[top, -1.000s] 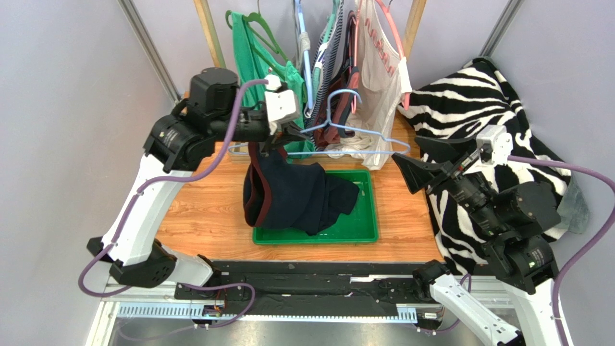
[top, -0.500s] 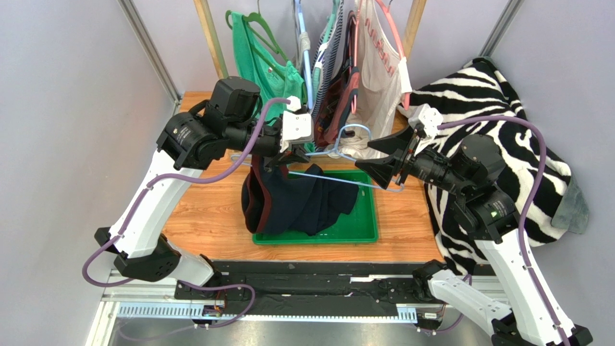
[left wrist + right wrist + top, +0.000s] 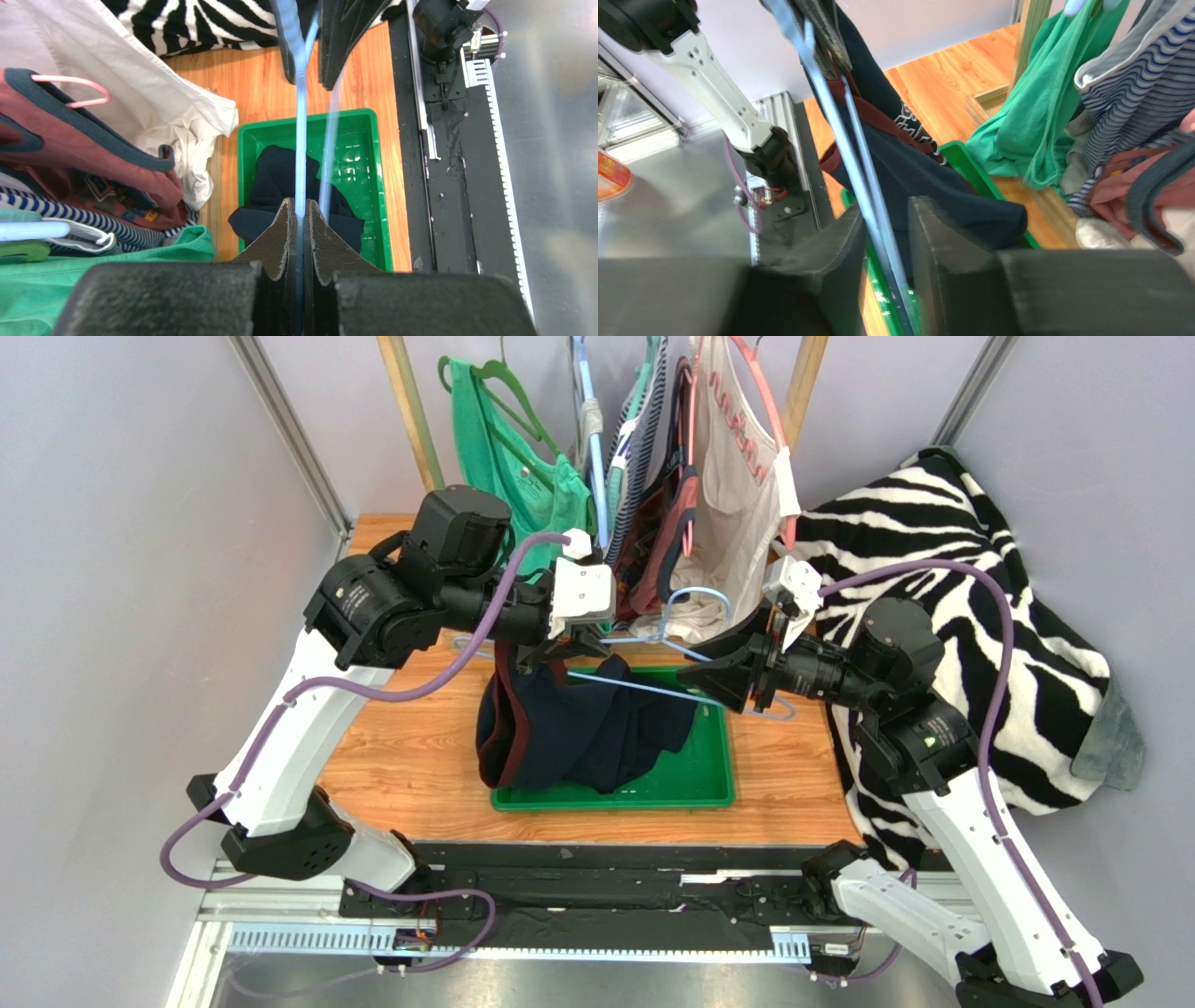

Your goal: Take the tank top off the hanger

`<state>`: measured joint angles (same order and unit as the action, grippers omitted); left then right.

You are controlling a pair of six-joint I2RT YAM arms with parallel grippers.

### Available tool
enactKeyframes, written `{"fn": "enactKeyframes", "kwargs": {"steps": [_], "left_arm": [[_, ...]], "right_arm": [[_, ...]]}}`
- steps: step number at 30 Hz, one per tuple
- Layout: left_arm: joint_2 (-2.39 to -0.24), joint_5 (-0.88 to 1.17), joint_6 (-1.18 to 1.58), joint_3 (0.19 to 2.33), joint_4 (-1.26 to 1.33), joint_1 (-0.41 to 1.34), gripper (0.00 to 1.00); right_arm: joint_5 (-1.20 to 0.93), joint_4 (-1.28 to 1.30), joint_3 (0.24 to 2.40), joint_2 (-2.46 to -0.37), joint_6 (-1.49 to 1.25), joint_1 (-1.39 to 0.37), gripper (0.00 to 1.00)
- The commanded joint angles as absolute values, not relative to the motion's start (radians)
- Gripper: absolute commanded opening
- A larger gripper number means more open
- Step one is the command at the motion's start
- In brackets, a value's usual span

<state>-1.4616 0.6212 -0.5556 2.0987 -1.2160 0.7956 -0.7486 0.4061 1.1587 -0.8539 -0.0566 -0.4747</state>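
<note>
A light blue wire hanger (image 3: 659, 686) is held level above the green tray (image 3: 709, 787). My left gripper (image 3: 561, 651) is shut on its left end; in the left wrist view the wire (image 3: 301, 140) runs straight out from between the pinched tips (image 3: 300, 203). The tank top (image 3: 575, 728), dark navy with maroon trim, hangs off that left end and sags into the tray. My right gripper (image 3: 730, 672) straddles the hanger's right end. In the right wrist view both wires (image 3: 857, 161) pass between the fingers (image 3: 887, 210), with a gap left on one side. The tank top (image 3: 913, 168) hangs beyond.
A rack at the back holds several hung garments: a green shirt (image 3: 519, 462), a striped one (image 3: 638, 434) and a white one (image 3: 737, 462). A zebra-print blanket (image 3: 954, 546) covers the right side. The wooden tabletop (image 3: 407, 728) shows left of the tray.
My right arm swung left from over the blanket to the hanger's right end, and its jaws have narrowed around the wire. My left gripper shifted slightly right with the hanger and the tank top.
</note>
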Motion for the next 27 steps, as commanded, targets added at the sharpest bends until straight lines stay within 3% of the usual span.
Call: {"fn": "enactKeyframes", "kwargs": {"steps": [1,3,4,5,6,7,15,22,27], "left_arm": [[-1.453,0.630,-0.563,2.149,-1.178,0.807,0.00],[-1.450,0.608,-0.546,2.148,-1.152,0.807,0.00],[-1.450,0.595,-0.535,2.143,-1.140,0.807,0.10],[-1.445,0.565,-0.514,2.141,-1.125,0.807,0.54],[-1.442,0.548,-0.505,2.143,-1.094,0.808,0.80],[-1.434,0.526,-0.496,2.148,-1.077,0.808,0.95],[-1.356,0.304,-0.402,2.211,-0.991,0.808,0.96],[-1.142,0.095,-0.304,1.792,-0.888,0.807,0.96],[-1.126,0.095,-0.252,1.677,-0.847,0.807,0.92]], "right_arm": [[-0.744,0.354,1.158,-0.839,-0.077,-0.480,0.20],[-0.709,0.354,1.166,-0.835,-0.071,-0.480,0.00],[-0.694,0.351,1.169,-0.830,-0.071,-0.480,0.00],[-0.649,0.345,1.167,-0.824,-0.071,-0.479,0.00],[-0.623,0.339,1.158,-0.802,-0.072,-0.479,0.00],[-0.570,0.318,1.151,-0.790,-0.071,-0.480,0.00],[-0.446,0.337,1.127,-0.732,-0.025,-0.480,0.00],[-0.451,0.325,1.153,-0.726,-0.021,-0.480,0.00],[-0.477,0.327,1.163,-0.729,-0.038,-0.480,0.00]]}}
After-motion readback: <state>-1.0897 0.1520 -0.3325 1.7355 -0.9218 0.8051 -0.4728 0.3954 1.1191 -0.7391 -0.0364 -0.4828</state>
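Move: The hanger's bars run between the half-open right fingers, at about 0 cm, while the left fingers still pinch it farther along. From the left hand, the tank top's middle is some 6 cm back, 2 cm left and 20 below; the green tray's middle is about 8 cm back, 2 right and 35 below. From the right hand, the tank top is roughly 5 cm back, 14 left and 18 below. Right hand shuts on the hanger, drawing it right; left lets go, rises 8 cm, swings left and down. ##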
